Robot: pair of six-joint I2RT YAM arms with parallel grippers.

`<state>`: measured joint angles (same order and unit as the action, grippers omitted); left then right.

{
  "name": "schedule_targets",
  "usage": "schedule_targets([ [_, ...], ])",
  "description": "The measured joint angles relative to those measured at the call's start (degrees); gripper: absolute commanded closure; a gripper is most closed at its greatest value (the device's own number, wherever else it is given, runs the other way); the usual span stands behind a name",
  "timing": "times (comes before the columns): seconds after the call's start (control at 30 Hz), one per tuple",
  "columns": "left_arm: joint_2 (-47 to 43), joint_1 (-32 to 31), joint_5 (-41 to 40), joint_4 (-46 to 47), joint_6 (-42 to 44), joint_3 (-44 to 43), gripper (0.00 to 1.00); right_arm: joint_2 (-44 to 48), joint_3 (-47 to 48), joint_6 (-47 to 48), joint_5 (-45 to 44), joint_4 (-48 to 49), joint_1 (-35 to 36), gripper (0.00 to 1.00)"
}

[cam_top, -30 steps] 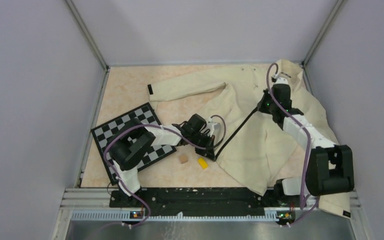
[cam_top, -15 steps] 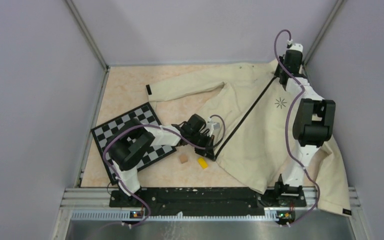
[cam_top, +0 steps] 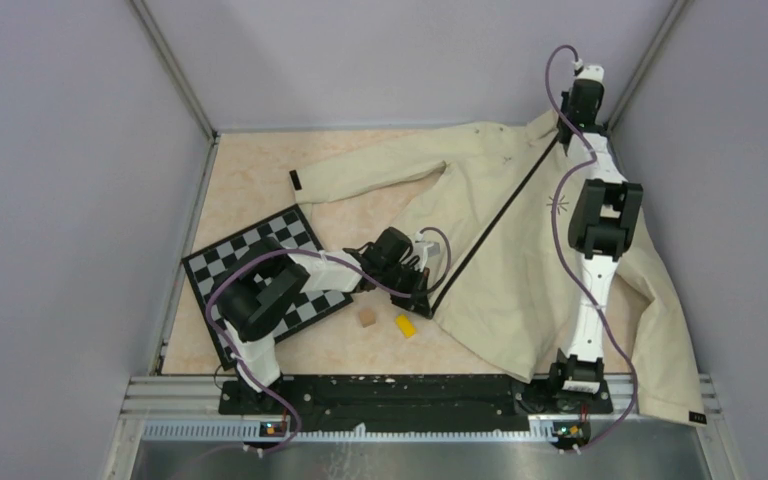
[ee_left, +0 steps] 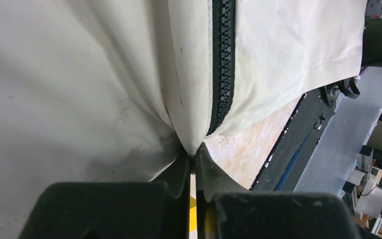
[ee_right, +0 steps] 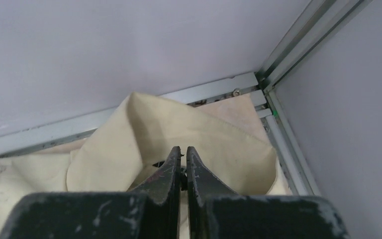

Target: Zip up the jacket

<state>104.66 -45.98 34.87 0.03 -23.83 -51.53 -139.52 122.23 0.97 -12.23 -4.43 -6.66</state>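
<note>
The cream jacket (cam_top: pixel 520 270) lies spread over the right half of the table, its dark zipper (cam_top: pixel 490 222) running as a straight taut line from the bottom hem to the collar. My left gripper (cam_top: pixel 423 303) is shut on the jacket's bottom hem beside the zipper's lower end; the left wrist view shows the fabric (ee_left: pixel 129 74) pinched at the fingertips (ee_left: pixel 194 158) and the closed zipper teeth (ee_left: pixel 222 64). My right gripper (cam_top: pixel 567 125) is at the collar in the far right corner, shut on the small dark zipper pull, with the collar (ee_right: pixel 144 134) folded around it (ee_right: pixel 180 160).
A black-and-white checkerboard (cam_top: pixel 260 275) lies at the left under my left arm. A small tan block (cam_top: pixel 367 317) and a yellow block (cam_top: pixel 405 325) sit near the left gripper. The enclosure walls and corner post (ee_right: pixel 278 59) stand close behind the right gripper.
My right gripper has run from mid-chest up along the zipper to the collar in the far corner, and the zipper line has closed and pulled straight. The left gripper has stayed put on the hem.
</note>
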Motion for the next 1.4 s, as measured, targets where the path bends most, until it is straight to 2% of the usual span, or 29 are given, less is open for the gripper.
schedule_targets([
  [0.13,0.0,0.0,-0.3,0.3,0.0,0.0,1.0,-4.0,6.7,0.5,0.0,-0.7,-1.0,1.0],
  [0.27,0.0,0.0,-1.0,-0.3,0.0,-0.6,1.0,-4.6,7.6,0.5,1.3,-1.6,-1.0,1.0],
  [0.3,0.1,0.0,-1.1,-0.9,0.0,-1.0,0.87,-4.6,7.6,0.5,2.5,-1.6,-1.1,0.9],
  [0.33,0.3,-0.1,-1.3,-2.0,0.2,-1.7,0.73,-4.6,7.6,0.4,4.0,-1.6,-1.2,0.68],
  [0.37,0.5,-0.2,-1.4,-3.2,0.5,-2.4,0.62,-4.5,7.6,-0.2,5.5,-1.6,-1.2,0.52],
  [0.43,0.5,-0.2,-0.4,-5.3,0.4,-3.5,0.45,-4.0,6.3,-2.5,7.4,-1.1,-1.4,0.31],
  [0.5,-0.4,-0.3,-0.2,-7.2,0.6,-4.3,0.35,-0.8,1.5,-4.6,8.8,-2.0,-1.1,0.25],
  [0.57,-1.8,-0.8,-1.5,-9.4,1.2,-4.7,0.3,4.1,-4.7,-6.8,8.9,-4.4,-0.6,0.19],
  [0.7,-4.1,-0.8,-5.0,-15.0,2.6,-6.1,0.24,18.4,-18.1,-12.5,7.5,-10.5,2.6,0.15],
  [0.9,-11.6,-0.6,-7.7,-19.5,4.0,-8.8,0.18,42.9,-31.6,-18.4,8.0,-18.5,13.3,0.15],
  [1.0,-17.7,-0.6,-8.5,-20.6,4.8,-10.3,0.14,56.4,-40.0,-19.1,12.5,-21.1,16.6,0.15],
  [1.03,-19.8,-0.6,-8.8,-20.8,5.2,-10.9,0.09,59.6,-41.9,-19.2,14.1,-21.9,16.7,0.15],
  [1.13,-25.3,-0.6,-9.6,-21.2,6.1,-12.4,0.06,70.2,-48.1,-19.3,20.4,-23.8,16.5,0.12],
  [1.27,-33.2,-0.6,-11.8,-21.0,7.0,-13.8,0.03,82.5,-52.0,-19.8,27.2,-26.4,16.6,0.09],
  [1.4,-42.3,-0.6,-15.7,-19.3,7.8,-14.0,0.01,91.6,-51.2,-20.2,29.5,-27.0,16.6,0.08],
])
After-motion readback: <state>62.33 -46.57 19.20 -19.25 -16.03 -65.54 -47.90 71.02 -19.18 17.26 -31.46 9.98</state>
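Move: The right fingers are shut on the zipper pull at the neck, so it lies right at that hand; the collar is about 4 cm farther out and 5 cm lower, and the star emblem about 18 cm back, level with it sideways, 12 cm lower. The left fingers still pinch the hem at the zipper's foot; from them the yellow block is 3 cm back and 6 cm left, the wooden cube 1 cm back and 15 cm left, both about 1 cm lower. Backward, up and to the left, the right hand retreats from the collar after a last nudge forward of about 2 cm: its fingers open off the zipper pull, then it draws back over 40 cm, turning counter-clockwise. At the same time the left fingers open and let go of the hem, and that hand rises some 30 cm, its fingertips swinging up and forward. ##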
